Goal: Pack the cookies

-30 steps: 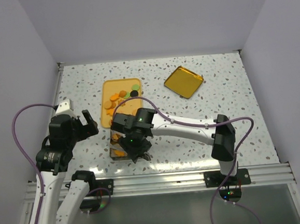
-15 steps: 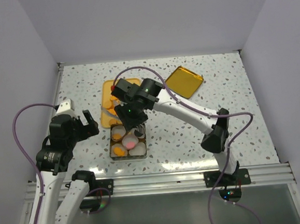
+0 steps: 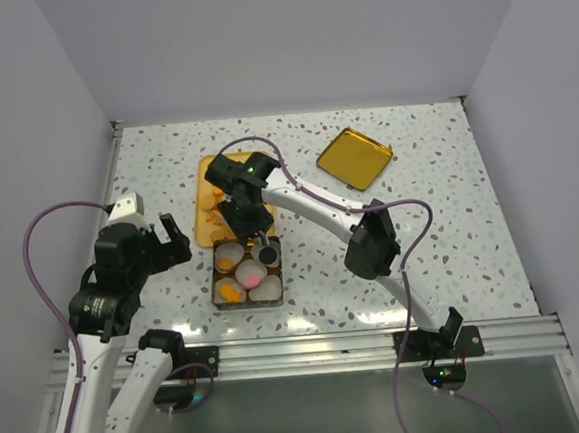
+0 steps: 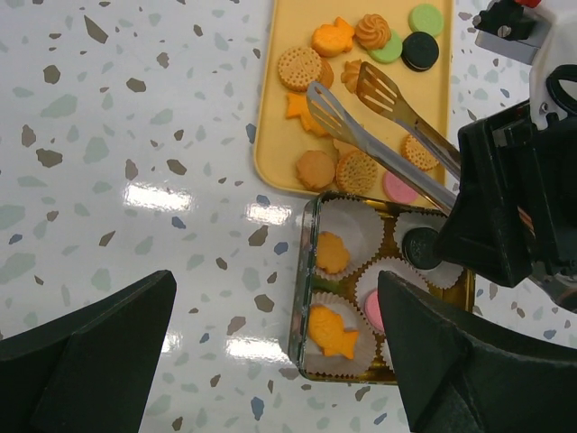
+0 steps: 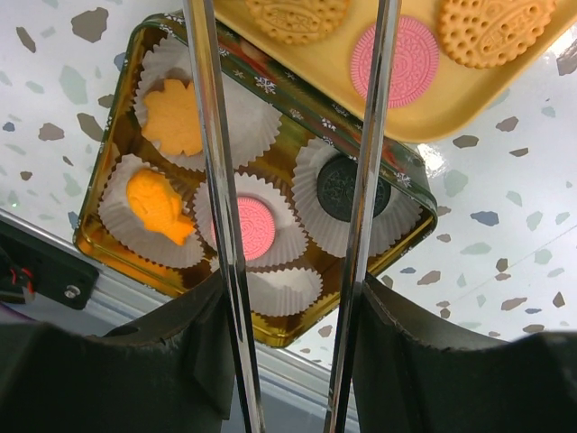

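Observation:
The cookies (image 4: 299,67) lie mostly on a yellow tray (image 4: 270,153); several more sit in white paper cups in a gold tin (image 4: 305,298). In that tin I see a pink cookie (image 5: 252,227), a black one (image 5: 343,188), an orange fish (image 5: 158,206) and another orange cookie (image 5: 173,117). My right gripper (image 5: 288,316) is shut on metal tongs (image 5: 212,135). The tong arms stand apart with nothing between them, reaching over the tin's far edge toward the tray (image 5: 451,99). My left gripper (image 4: 278,298) hangs open over bare table at the tin's left corner.
A gold lid (image 3: 354,157) lies at the back right of the speckled table. One paper cup (image 5: 284,284) in the tin holds nothing. The right arm (image 3: 308,200) stretches across the table's middle. White walls close in the sides and back.
My right arm has swung from over the tin's front back toward the tray, uncovering the tin. The left arm has not moved.

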Robot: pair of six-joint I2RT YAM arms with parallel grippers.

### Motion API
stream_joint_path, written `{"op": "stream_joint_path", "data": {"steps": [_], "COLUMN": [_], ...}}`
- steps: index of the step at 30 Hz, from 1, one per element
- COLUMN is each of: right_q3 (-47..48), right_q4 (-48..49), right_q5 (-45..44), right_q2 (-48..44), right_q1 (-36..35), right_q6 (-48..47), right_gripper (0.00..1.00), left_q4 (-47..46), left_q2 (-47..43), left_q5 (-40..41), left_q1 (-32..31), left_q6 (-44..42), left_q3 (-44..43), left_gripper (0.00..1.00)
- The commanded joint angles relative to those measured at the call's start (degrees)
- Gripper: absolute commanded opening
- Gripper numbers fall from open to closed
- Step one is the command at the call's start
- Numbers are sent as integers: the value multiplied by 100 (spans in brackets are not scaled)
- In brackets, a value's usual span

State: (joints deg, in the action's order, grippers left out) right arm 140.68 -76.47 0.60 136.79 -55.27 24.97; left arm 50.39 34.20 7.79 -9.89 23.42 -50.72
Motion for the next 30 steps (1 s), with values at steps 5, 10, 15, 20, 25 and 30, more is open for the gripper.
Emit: {"op": "stream_joint_path", "data": {"steps": [5,10,15,20,25,30], "right_q3": [-67,-24,108,-6,213,276], "right_q4": [229,246,185,106,-105,-70], "right_q5": [37,204,256,291,248,484], "right_q2": [49,242,462,577,630,340], "right_q1": [7,7,24,51,86,156], "right_q6": [-212,-203,-265,-282,-317,-204], "right_gripper": [49,49,49,48,47,48], "left_q4": [-144,-161,-152,-161,-170,-161], "left_q2": [-71,-27,-115,-141,-176,-211], "left_q5": [91,65,100,126,179,223], "left_q1": [-39,-39,-39,-39,-39,-39], "left_q6": [13,13,40,101,163,189], "left_q3": [1,9,9,36,53,53], "left_gripper": [100,100,100,100,100,100]}}
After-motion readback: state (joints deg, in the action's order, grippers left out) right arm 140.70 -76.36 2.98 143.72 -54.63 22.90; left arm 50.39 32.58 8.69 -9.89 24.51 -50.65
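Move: The right hand holds the tongs above the tin's far rim, blades reaching ahead and left over the tray. Between them the orange leaf cookie lies about 6 cm ahead, 5 cm left and 11 cm below the hand; the star cookie is some 8 ahead and 9 left, the pink tray cookie 3 straight ahead. The black cookie in the tin is 3 back and 3 right. From the idle left hand the leaf cookie lies roughly 13 ahead, 8 right, 21 below. Keeping its half-open grip on the tongs, the right hand goes almost straight down, slowly at first and then faster, some 6 cm in all before it stops and eases up a touch, bringing the still spread blades down towards the cookies mid-tray, astride the leaf cookie. The wrist tips by only five degrees or so, swinging the fingertips slightly back and right, while the grippers' squeeze on the tongs stays the same; whether the blades touch tray or cookie can't be seen. ##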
